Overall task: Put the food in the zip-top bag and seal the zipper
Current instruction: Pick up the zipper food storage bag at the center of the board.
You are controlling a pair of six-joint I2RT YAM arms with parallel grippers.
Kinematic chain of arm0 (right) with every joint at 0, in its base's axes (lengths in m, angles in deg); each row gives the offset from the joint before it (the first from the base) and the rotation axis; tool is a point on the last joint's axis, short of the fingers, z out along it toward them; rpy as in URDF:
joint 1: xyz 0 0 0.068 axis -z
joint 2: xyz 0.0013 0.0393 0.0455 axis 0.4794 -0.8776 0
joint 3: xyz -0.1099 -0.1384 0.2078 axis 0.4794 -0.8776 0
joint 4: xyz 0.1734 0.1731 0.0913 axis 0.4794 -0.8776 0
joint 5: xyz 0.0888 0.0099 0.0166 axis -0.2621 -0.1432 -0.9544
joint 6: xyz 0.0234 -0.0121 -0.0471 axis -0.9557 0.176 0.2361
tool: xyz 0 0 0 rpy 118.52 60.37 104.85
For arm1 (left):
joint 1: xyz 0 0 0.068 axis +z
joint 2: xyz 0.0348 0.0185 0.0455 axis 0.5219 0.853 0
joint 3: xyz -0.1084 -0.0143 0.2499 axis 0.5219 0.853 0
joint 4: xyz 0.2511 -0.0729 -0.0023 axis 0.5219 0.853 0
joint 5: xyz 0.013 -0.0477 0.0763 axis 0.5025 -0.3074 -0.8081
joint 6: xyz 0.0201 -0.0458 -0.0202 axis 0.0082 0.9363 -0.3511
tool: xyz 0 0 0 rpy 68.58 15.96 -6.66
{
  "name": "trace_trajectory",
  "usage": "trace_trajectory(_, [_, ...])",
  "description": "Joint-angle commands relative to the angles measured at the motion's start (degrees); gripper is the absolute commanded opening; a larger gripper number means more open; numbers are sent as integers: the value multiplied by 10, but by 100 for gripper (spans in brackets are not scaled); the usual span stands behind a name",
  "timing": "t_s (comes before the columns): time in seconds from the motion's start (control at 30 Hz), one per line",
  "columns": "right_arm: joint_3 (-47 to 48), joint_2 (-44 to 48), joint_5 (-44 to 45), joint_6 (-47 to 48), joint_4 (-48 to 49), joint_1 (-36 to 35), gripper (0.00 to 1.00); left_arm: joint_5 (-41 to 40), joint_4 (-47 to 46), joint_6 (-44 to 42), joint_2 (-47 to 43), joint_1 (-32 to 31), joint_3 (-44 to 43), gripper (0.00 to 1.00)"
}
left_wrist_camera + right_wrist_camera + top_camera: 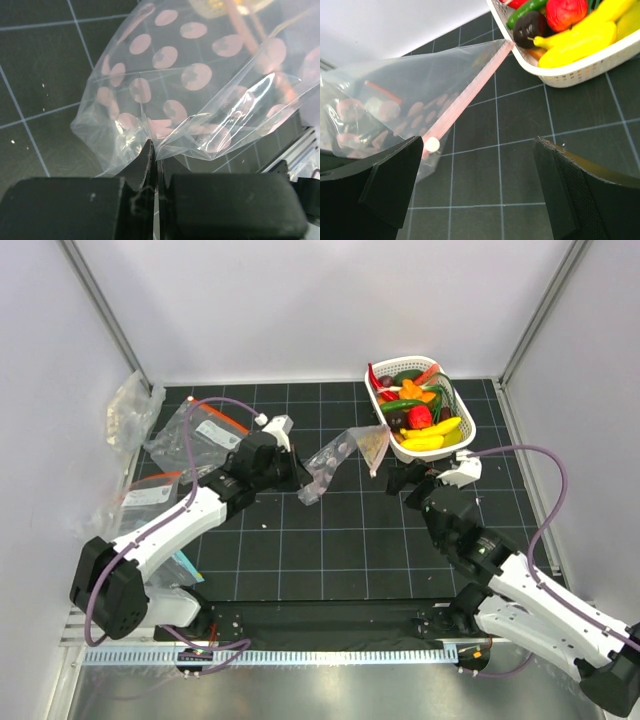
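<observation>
The clear zip-top bag [340, 458] with pale pink dots hangs above the black mat, stretched from my left gripper toward the basket. My left gripper [299, 478] is shut on the bag's lower edge; in the left wrist view the jaws [154, 152] pinch a fold of the dotted plastic [165, 80]. The pale pink zipper [470, 90] runs diagonally, with a small white slider [431, 144] at its near end. My right gripper [480, 165] stands open just right of that slider, nothing between its fingers [405, 480]. The food [425, 415] fills the basket: yellow bananas [575, 35], a red piece, green peppers.
The white plastic basket [430, 453] sits at the back right, its wall [585, 70] close to the bag's far corner. Clear bags with orange-red strips and labels [205, 435] lie at the back left, another [150, 495] nearer. A crumpled clear bag [130, 410] leans on the left wall.
</observation>
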Motion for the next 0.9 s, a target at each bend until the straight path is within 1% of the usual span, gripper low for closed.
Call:
trace_trajectory(0.0, [10, -20, 44, -111, 5, 1, 100, -1, 8, -10, 16, 0, -21, 3])
trace_trajectory(0.07, [-13, -29, 59, -180, 22, 1, 100, 2, 8, -11, 23, -1, -23, 3])
trace_trajectory(0.13, [-31, -36, 63, -218, 44, 2, 100, 4, 9, -11, 30, -1, -24, 3])
trace_trajectory(0.17, [-49, -34, 57, -232, 79, 3, 100, 6, 8, -11, 33, -1, -26, 3])
trace_trajectory(0.27, [-70, -29, 38, -246, 120, 6, 100, 18, 9, -8, 42, -1, -29, 3])
trace_trajectory(0.33, [-75, -25, 33, -252, 125, 15, 100, 24, 7, -6, 44, 0, -29, 3])
trace_trajectory(0.4, [-89, -22, 8, -266, 141, 31, 100, 26, 7, -6, 48, -3, -31, 3])
trace_trajectory(0.47, [-111, -23, -43, -279, 180, 81, 100, 31, 8, -6, 50, -4, -32, 3])
trace_trajectory(0.5, [-116, -26, -110, -304, 191, 103, 100, 33, 8, -6, 52, -5, -33, 3])
trace_trajectory(0.53, [-122, -33, -145, -318, 204, 155, 100, 33, 9, -6, 55, -5, -34, 3])
trace_trajectory(0.57, [-134, -47, -177, -332, 238, 178, 100, 35, 9, -5, 57, -5, -35, 3])
trace_trajectory(0.6, [-141, -59, -241, -358, 258, 201, 100, 38, 9, -5, 57, -5, -36, 3])
trace_trajectory(0.63, [-146, -69, -267, -367, 276, 220, 100, 38, 10, -5, 58, -5, -36, 3])
trace_trajectory(0.67, [-153, -96, -290, -376, 316, 244, 100, 36, 11, -6, 60, -6, -36, 3])
trace_trajectory(0.7, [-155, -108, -325, -382, 334, 250, 99, 34, 12, -7, 62, -7, -37, 3])
trace_trajectory(0.77, [-154, -142, -346, -386, 382, 254, 99, 32, 16, -9, 63, -9, -42, 3])
trace_trajectory(0.83, [-150, -158, -353, -383, 397, 254, 99, 32, 19, -10, 63, -10, -42, 3])
trace_trajectory(0.87, [-146, -168, -371, -383, 405, 254, 100, 31, 18, -10, 64, -11, -42, 3])
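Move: The left fingers already hold a lower corner of the bag. The middle of the bag's zipper edge hangs about 18 cm to the right of that hand, 7 cm ahead and nearly level. From the empty right hand, the zipper edge lies roughly 8 cm ahead, 5 cm left and 5 cm below. The vegetable basket stands about 27 cm ahead of the right hand, 7 cm to its right and some 18 cm lower. The left fingers keep their pinch on the bag corner, lowering it about 3 cm and easing slightly right. The right hand, fingers staying wide open, sinks and then also reaches forward towards the zipper edge, ending some 7 cm lower and 5 cm farther out, while rolling about 40 degrees, left side up. It swings a little right midway, then part-way back left. ##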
